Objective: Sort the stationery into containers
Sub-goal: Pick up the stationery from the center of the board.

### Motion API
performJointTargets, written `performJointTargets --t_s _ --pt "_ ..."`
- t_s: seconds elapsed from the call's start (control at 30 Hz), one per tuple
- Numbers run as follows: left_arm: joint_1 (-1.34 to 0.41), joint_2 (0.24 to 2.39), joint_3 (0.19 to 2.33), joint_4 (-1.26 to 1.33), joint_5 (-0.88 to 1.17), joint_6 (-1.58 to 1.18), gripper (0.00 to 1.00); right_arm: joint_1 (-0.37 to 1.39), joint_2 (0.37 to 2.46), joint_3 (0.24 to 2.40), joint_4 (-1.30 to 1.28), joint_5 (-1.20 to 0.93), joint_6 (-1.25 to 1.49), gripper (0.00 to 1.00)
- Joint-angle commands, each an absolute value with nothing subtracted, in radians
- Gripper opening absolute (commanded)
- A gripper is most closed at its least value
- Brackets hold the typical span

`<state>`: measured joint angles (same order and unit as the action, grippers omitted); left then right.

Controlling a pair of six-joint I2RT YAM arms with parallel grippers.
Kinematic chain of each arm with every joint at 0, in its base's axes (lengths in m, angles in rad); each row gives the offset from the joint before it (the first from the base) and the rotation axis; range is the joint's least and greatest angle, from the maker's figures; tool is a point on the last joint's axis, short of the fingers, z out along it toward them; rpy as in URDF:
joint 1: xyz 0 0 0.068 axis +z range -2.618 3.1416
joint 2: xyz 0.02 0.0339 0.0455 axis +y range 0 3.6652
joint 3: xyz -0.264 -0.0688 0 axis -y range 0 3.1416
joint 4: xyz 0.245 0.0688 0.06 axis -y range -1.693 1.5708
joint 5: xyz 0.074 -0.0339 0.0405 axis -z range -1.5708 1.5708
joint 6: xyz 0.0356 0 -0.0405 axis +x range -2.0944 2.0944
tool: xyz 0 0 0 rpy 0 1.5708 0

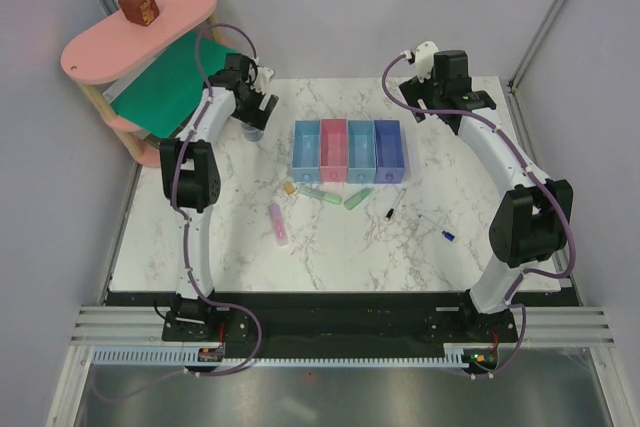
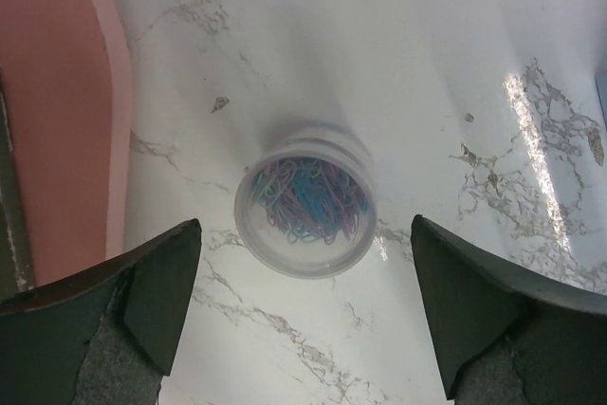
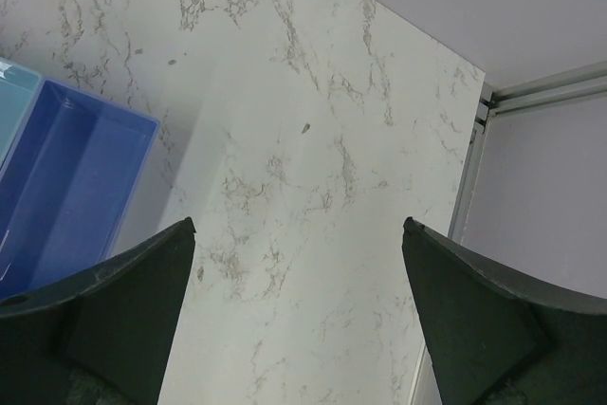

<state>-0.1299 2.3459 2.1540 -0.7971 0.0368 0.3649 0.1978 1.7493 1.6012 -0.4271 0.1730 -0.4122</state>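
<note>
Four bins stand in a row at mid-table: light blue [image 1: 307, 150], pink [image 1: 334, 150], blue [image 1: 361, 150] and blue-violet [image 1: 391, 150]. In front of them lie a pink stick [image 1: 279, 224], a yellow piece [image 1: 290, 187], a green stick [image 1: 322, 197], a mint stick [image 1: 354, 199], a black pen [image 1: 390, 211] and a blue-tipped pen [image 1: 437, 227]. My left gripper [image 1: 258, 112] [image 2: 304, 223] is open, just above a round clear tub of blue and pink paper clips [image 2: 305, 208] [image 1: 254, 133]. My right gripper [image 1: 465, 102] [image 3: 299, 225] is open and empty over bare table at the far right.
A pink oval shelf [image 1: 100, 47] with a brown block [image 1: 138, 6] and a green sheet [image 1: 165, 82] stands at the far left, its foot close to the tub [image 2: 57, 111]. The blue-violet bin [image 3: 66, 187] lies left of my right gripper; the table's right edge rail [image 3: 469, 196] is near.
</note>
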Motion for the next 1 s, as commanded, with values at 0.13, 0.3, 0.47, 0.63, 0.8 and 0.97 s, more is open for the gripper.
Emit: performJointTargets --t_s 0.13,0.3,0.47,0.63,0.8,0.97 --pt "-0.132 2.42 2.215 -0.775 0.087 0.446 0.99 0.193 1.721 1.62 -0.428 0.163 -0.4 0.98" --pt "-0.132 2.437 2.217 -0.773 0.081 0.452 0.98 0.193 1.717 1.614 -0.428 0.164 -0.396 0.98" --pt "-0.13 2.444 2.221 -0.767 0.078 0.454 0.9 0.19 1.715 1.614 -0.428 0.166 -0.394 0.98" --pt "-0.13 2.438 2.214 -0.769 0.09 0.448 0.83 0.189 1.718 1.618 -0.43 0.166 -0.385 0.98" --pt "-0.13 2.412 2.181 -0.769 0.115 0.436 0.67 0.19 1.717 1.624 -0.433 0.17 -0.383 0.98" --pt "-0.13 2.376 2.128 -0.77 0.126 0.431 0.42 0.189 1.706 1.621 -0.437 0.163 -0.376 0.98"
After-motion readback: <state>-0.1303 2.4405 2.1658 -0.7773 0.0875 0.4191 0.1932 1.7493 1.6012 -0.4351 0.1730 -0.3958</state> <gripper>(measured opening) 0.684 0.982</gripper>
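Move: The clear jar of paper clips stands right under the open left fingers, centred between them, its middle about 5 cm below the hand point. The light-blue bin at the row's left end is some 16 cm to the hand's right and 7 cm nearer the base; the small yellow block is about 11 cm right and 16 cm back. The pink shelf's bottom board has its middle some 17 cm to the left, about level. From the right hand the jar is roughly 48 cm left, 4 cm ahead and 20 cm below. Both left fingers end up against the sides of the clip jar, pinching it just under the rim, a touch that wasn't there before. To get there the hand sinks almost straight down about 4.5 cm over the jar, tipping only slightly, then stays at that height while the wide-open fingers close by about a third and stop on the jar. ##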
